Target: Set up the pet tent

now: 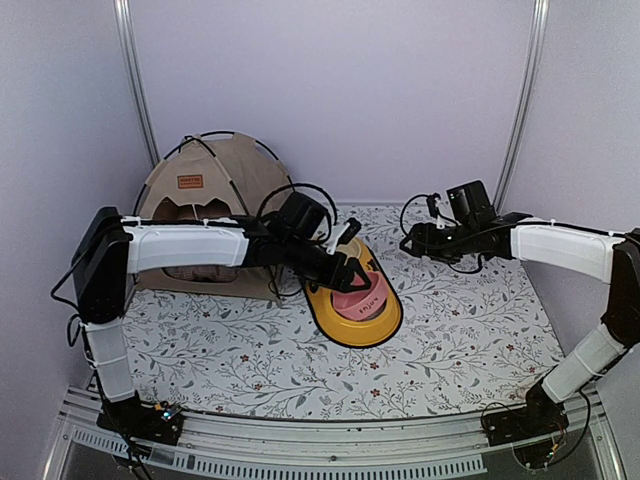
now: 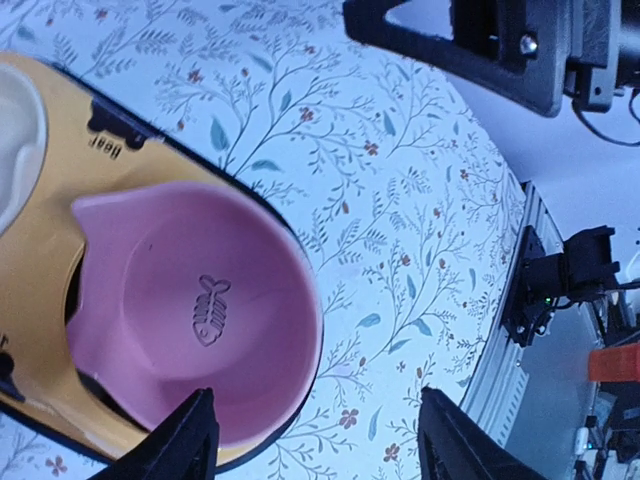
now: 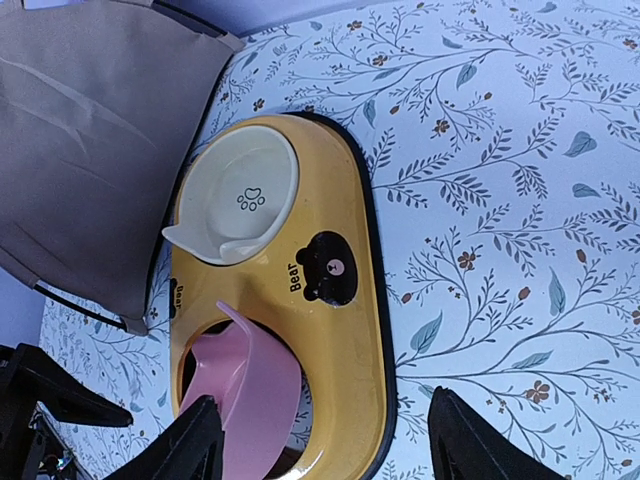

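Note:
The pet tent stands upright at the back left, tan fabric under black crossed poles, with a brown label. My left arm crosses in front of its doorway. Its tan side fills the upper left of the right wrist view. My left gripper hovers open over the pink bowl, nothing between its fingers. To the right of the bowl stand, my right gripper hangs open and empty above the mat, apart from the tent.
A yellow oval bowl stand lies right of the tent, holding a cream bowl and a pink bowl that sits tilted in its hole. A floral mat covers the table. Metal frame posts rise at the back.

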### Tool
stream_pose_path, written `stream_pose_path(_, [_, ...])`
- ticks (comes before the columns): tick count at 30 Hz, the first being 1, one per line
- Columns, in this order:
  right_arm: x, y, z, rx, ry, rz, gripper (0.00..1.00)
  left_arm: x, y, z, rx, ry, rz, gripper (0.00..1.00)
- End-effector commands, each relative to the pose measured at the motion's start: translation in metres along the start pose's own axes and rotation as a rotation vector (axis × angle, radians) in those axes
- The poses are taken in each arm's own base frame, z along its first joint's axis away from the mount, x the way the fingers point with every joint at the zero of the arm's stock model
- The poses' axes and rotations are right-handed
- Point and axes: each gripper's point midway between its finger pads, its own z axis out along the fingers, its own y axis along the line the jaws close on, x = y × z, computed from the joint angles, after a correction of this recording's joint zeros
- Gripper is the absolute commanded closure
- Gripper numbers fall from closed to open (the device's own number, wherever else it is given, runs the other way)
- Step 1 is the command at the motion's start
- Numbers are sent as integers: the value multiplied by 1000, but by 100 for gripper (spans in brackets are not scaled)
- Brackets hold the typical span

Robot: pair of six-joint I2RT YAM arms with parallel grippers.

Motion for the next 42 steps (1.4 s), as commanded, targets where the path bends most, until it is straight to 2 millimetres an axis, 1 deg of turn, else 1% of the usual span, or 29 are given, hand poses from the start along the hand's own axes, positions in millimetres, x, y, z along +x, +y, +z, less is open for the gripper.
stream_pose_path(1, [-21, 9, -30, -16, -119, -2, 28, 10, -6, 28, 48, 66, 71, 33])
stream_pose_path(4, [-29, 13, -50, -28, -181, 1, 26, 12, -12, 42, 76, 96, 98, 34])
stream_pose_path(5, [-33, 15, -60, -35, -213, 3, 25, 12, -14, 46, 73, 103, 108, 34])
stream_pose_path(9, [-44, 19, -89, -52, -308, 8, 21, 16, -13, 59, 53, 122, 122, 37])
stream_pose_path(12, [-49, 20, -108, -56, -367, 8, 18, 17, -13, 63, 52, 123, 124, 43])
stream_pose_path(16, [-53, 20, -126, -55, -423, 7, 11, 17, -13, 66, 46, 122, 132, 53])
stream_pose_path(20, [-54, 19, -133, -51, -445, 7, 5, 15, -13, 67, 34, 115, 138, 63])
stream_pose_path(24, [-56, 20, -136, -56, -456, 7, 0, 14, -15, 67, 41, 113, 143, 77])
stream_pose_path(26, [-57, 21, -136, -57, -460, 6, 1, 11, -17, 66, 48, 108, 148, 85])
stream_pose_path(29, [-57, 21, -135, -60, -459, 4, 1, 5, -24, 63, 69, 95, 159, 95])
stream_pose_path(31, [-58, 22, -134, -63, -456, 2, 1, 0, -32, 59, 99, 83, 163, 100])
stream_pose_path(36, [-58, 23, -130, -65, -447, 1, 1, -21, -58, 40, 227, 31, 145, 100])
stream_pose_path(39, [-58, 23, -131, -67, -448, 1, 1, -30, -68, 27, 314, 4, 115, 100])
stream_pose_path(42, [-58, 24, -130, -68, -445, 0, 1, -35, -78, 13, 434, -7, 75, 100])
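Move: The pink bowl sits in the near hole of the yellow stand, its middle about 4 cm ahead of the left hand, 3 cm to its right and 8 cm below. The white bowl, in the far hole, is some 14 cm beyond the pink one and 3 cm farther left. From the right hand, the pink bowl lies roughly 10 cm left, 4 cm back and 10 cm below. Left hand goes some 5 cm right and down, pinching the pink bowl's rim, while the right rises clear. ##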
